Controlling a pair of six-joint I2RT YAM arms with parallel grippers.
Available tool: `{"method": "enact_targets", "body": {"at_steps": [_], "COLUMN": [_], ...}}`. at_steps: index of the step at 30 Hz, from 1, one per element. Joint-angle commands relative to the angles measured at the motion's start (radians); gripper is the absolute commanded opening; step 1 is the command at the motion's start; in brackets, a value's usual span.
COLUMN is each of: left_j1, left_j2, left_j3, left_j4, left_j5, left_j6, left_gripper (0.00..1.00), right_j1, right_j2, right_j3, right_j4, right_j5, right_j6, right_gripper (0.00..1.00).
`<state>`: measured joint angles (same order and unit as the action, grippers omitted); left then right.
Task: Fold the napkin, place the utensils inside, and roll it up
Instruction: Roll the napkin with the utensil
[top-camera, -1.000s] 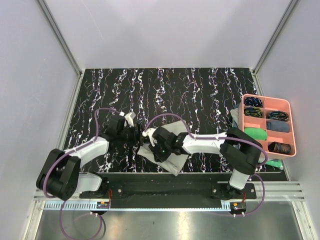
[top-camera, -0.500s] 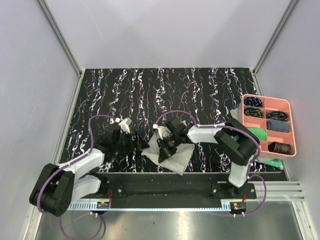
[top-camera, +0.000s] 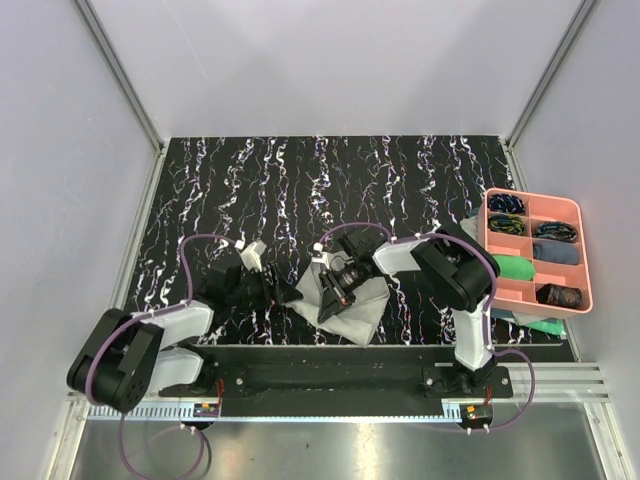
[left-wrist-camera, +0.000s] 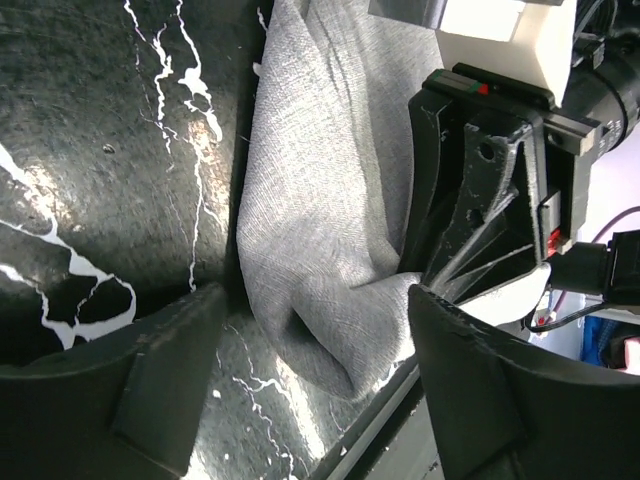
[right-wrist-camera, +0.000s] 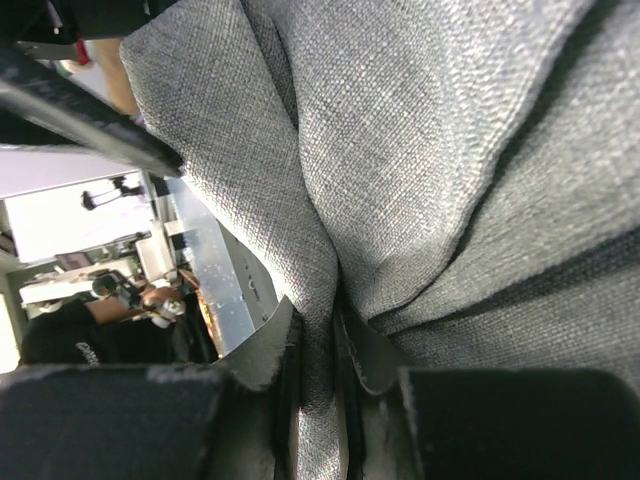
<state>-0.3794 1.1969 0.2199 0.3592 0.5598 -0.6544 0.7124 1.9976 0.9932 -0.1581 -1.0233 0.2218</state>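
Note:
The light grey napkin (top-camera: 352, 308) lies bunched near the table's front edge, between the two arms. My right gripper (top-camera: 335, 287) is low over its middle, shut on a raised fold of the cloth (right-wrist-camera: 318, 345); the napkin (right-wrist-camera: 430, 140) fills the right wrist view. My left gripper (top-camera: 284, 293) is at the napkin's left corner, open. In the left wrist view its fingers (left-wrist-camera: 170, 370) stand wide on either side of the napkin's folded end (left-wrist-camera: 320, 230), with the right gripper (left-wrist-camera: 490, 190) just beyond. The utensils are out of view.
A pink tray (top-camera: 534, 194) with several compartments sits at the right edge, holding dark items and a grey cloth. A green cloth (top-camera: 515, 268) lies in it and a teal one (top-camera: 548, 326) pokes out below. The table's metal front rail (top-camera: 330, 352) runs just in front of the napkin.
My left gripper has come nearer the front edge and up to the napkin's left corner. The right arm's elbow has swung back; its gripper has turned, bunching the cloth.

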Motion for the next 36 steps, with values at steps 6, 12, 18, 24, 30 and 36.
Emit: {"method": "enact_targets", "body": {"at_steps": [6, 12, 18, 24, 30, 36], "left_j1": [-0.019, -0.039, -0.042, -0.041, -0.041, -0.041], "left_j2": [0.138, 0.191, 0.227, 0.217, 0.187, 0.194], "left_j3": [0.022, 0.035, 0.052, 0.091, 0.142, 0.199], "left_j4": [0.188, 0.204, 0.173, 0.057, -0.106, -0.222], "left_j5": [0.038, 0.04, 0.048, 0.023, -0.02, -0.051], "left_j6": [0.004, 0.004, 0.007, 0.016, 0.045, 0.062], "left_gripper": [0.57, 0.3, 0.0, 0.0, 0.0, 0.0], "right_j1": [-0.014, -0.022, -0.027, -0.025, 0.056, 0.3], "right_j2": [0.066, 0.052, -0.014, -0.181, -0.425, -0.543], "right_j3": [0.027, 0.027, 0.036, 0.076, 0.055, 0.006], "right_j4": [-0.024, -0.026, -0.053, -0.191, -0.256, -0.256], "right_j5": [0.031, 0.049, 0.09, 0.273, 0.701, 1.066], "right_j6": [-0.004, 0.002, 0.008, -0.028, -0.073, -0.087], "right_gripper": [0.19, 0.21, 0.39, 0.52, 0.63, 0.66]}}
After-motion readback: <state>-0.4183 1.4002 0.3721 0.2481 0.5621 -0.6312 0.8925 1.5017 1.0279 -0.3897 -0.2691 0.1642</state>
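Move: The napkin's folded left end lies just beyond the left hand, level with it, about 2 cm to its right and 2 cm lower. The right hand already holds the napkin's near edge between its fingers, about 4 cm back and 2 cm to the right of the left hand. The napkin's near right corner lies roughly 12 cm to the right and 9 cm back of the left hand, some 4 cm below it. The napkin's left end is passed to the left hand, which eases down and right about 2 cm and closes from wide open to pinch the cloth, then holds it with a slight tilt. Only after that does the right hand, until then still, open and let go, lifting about 9 cm while swinging forward and a little right, then partly back, its wrist turning some 40 degrees. ##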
